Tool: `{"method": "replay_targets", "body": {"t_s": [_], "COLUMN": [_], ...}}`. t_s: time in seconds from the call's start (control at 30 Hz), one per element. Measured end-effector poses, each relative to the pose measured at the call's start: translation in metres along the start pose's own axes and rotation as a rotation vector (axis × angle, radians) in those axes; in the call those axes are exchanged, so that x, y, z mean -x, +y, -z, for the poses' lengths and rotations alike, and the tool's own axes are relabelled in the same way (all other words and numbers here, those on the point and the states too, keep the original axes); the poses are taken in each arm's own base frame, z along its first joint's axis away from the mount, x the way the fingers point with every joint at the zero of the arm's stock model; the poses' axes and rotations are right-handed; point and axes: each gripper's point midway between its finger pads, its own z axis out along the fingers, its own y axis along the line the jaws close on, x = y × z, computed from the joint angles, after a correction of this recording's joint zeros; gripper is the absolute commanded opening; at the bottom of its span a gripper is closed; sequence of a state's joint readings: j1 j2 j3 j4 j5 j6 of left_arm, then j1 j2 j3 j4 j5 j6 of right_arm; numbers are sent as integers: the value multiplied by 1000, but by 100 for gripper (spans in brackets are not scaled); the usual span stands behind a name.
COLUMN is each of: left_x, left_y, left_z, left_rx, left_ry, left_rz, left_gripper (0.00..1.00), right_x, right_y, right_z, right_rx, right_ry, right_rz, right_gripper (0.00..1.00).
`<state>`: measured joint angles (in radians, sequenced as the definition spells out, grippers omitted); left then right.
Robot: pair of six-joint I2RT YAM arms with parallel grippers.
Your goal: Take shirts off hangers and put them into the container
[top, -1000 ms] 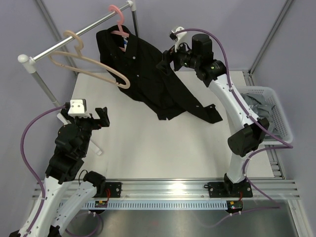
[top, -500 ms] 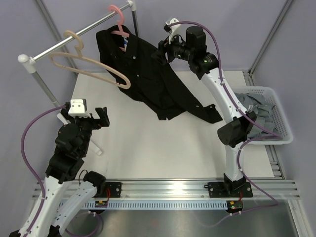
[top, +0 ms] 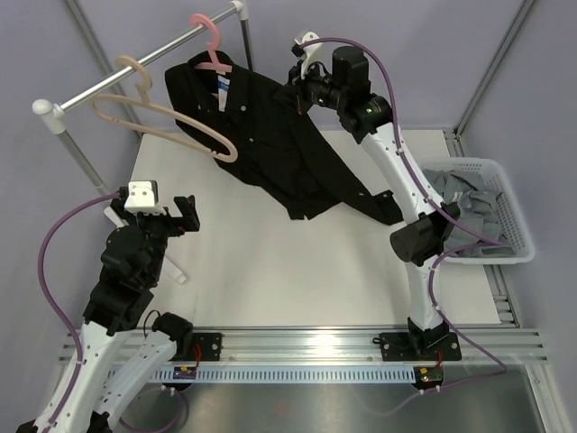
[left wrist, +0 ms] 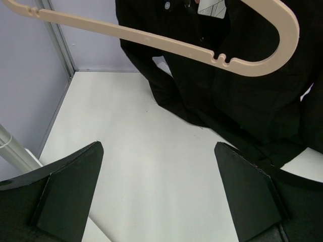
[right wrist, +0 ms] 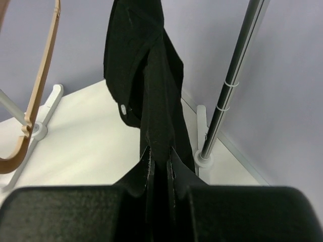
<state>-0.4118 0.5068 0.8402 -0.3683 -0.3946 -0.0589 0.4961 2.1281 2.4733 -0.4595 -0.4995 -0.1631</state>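
Observation:
A black shirt (top: 270, 144) hangs on a pink hanger (top: 209, 41) from the metal rail, its hem trailing onto the table. My right gripper (top: 296, 90) is high at the shirt's right shoulder, shut on a fold of the black cloth (right wrist: 159, 126). A beige hanger (top: 162, 117) hangs bare on the rail to the left. A grey shirt (top: 464, 203) lies in the white container (top: 518, 225) at the right. Low on the left, my left gripper (top: 185, 216) stands open and holds nothing. From its wrist view I see the beige hanger (left wrist: 202, 50) and the black shirt (left wrist: 242, 116) ahead.
The metal rail (top: 135, 72) runs diagonally across the back left. Its upright post (right wrist: 232, 85) stands just left of my right gripper, its white foot on the table. The other white foot of the rail (top: 176, 271) lies near my left arm.
My right gripper moved up and to the left onto the shirt's shoulder and closed on the cloth. The shirt and the pink hanger shifted left along the rail. The left arm stayed still.

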Motion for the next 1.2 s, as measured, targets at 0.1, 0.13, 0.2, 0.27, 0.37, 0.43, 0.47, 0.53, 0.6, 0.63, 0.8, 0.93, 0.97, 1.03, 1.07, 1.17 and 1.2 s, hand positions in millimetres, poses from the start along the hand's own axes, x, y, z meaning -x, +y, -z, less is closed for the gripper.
{"method": "replay_targets", "body": {"t_s": [0.1,0.13,0.2,0.27,0.37,0.43,0.47,0.53,0.6,0.63,0.8,0.93,0.97,1.03,1.07,1.17,1.2], "left_x": [0,0,0,0,0,0,0,0,0,0,0,0,0,1,1,2,3], "left_y": [0,0,0,0,0,0,0,0,0,0,1,1,0,-1,-3,-10,-15], "left_z": [0,0,0,0,0,0,0,0,0,0,0,0,0,1,1,3,4], "left_rx": [0,0,0,0,0,0,0,0,1,1,2,2,1,-9,-19,-64,-88], "left_ry": [0,0,0,0,0,0,0,0,0,0,0,-1,-1,-3,-3,1,8], "left_rz": [-1,-1,-1,-2,-2,-2,-2,-2,-2,-2,-3,-3,-2,-2,-2,2,3], "left_gripper": [99,99,99,99,99,99,99,99,99,99,99,99,99,99,99,99,99], "right_x": [1,1,3,6,18,32,40,58,76,84,79,43,31,6,-7,-42,-50], "right_y": [3,3,4,6,10,15,16,20,24,27,35,39,40,41,43,50,53], "right_z": [-1,-1,0,4,15,26,31,43,54,60,83,94,97,105,111,134,144], "right_rx": [5,6,6,6,-1,-9,-14,-21,-26,-28,-57,-95,-103,-134,-147,-197,-211], "right_ry": [-2,-2,-5,-8,-34,-62,-80,-118,-157,-174,-183,-129,-106,-65,-41,16,27], "right_rz": [1,0,-1,-6,-4,4,11,25,43,51,50,12,-2,-29,-44,-84,-96], "right_gripper": [0,0,0,0,0,0,0,0,0,0,0,0,0,0,0,0,0]}}
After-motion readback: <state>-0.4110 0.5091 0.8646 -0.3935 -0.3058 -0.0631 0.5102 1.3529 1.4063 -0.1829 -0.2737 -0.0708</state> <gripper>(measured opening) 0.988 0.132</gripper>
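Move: The right hand has the black shirt pinched near its shoulder; the container it is bound for lies about 54 cm to its right, 9 cm back and 35 cm below. The pink hanger inside the shirt is some 21 cm left, 11 cm farther out and 5 cm higher; the empty wooden hanger is about 30 cm left, 10 cm back and 5 cm higher. From the left hand the container is roughly 86 cm right, 15 cm ahead and 26 cm below. Still pinching the black shirt, the right hand rises about 9 cm, drawing back, then sinks 13 cm back and right. ##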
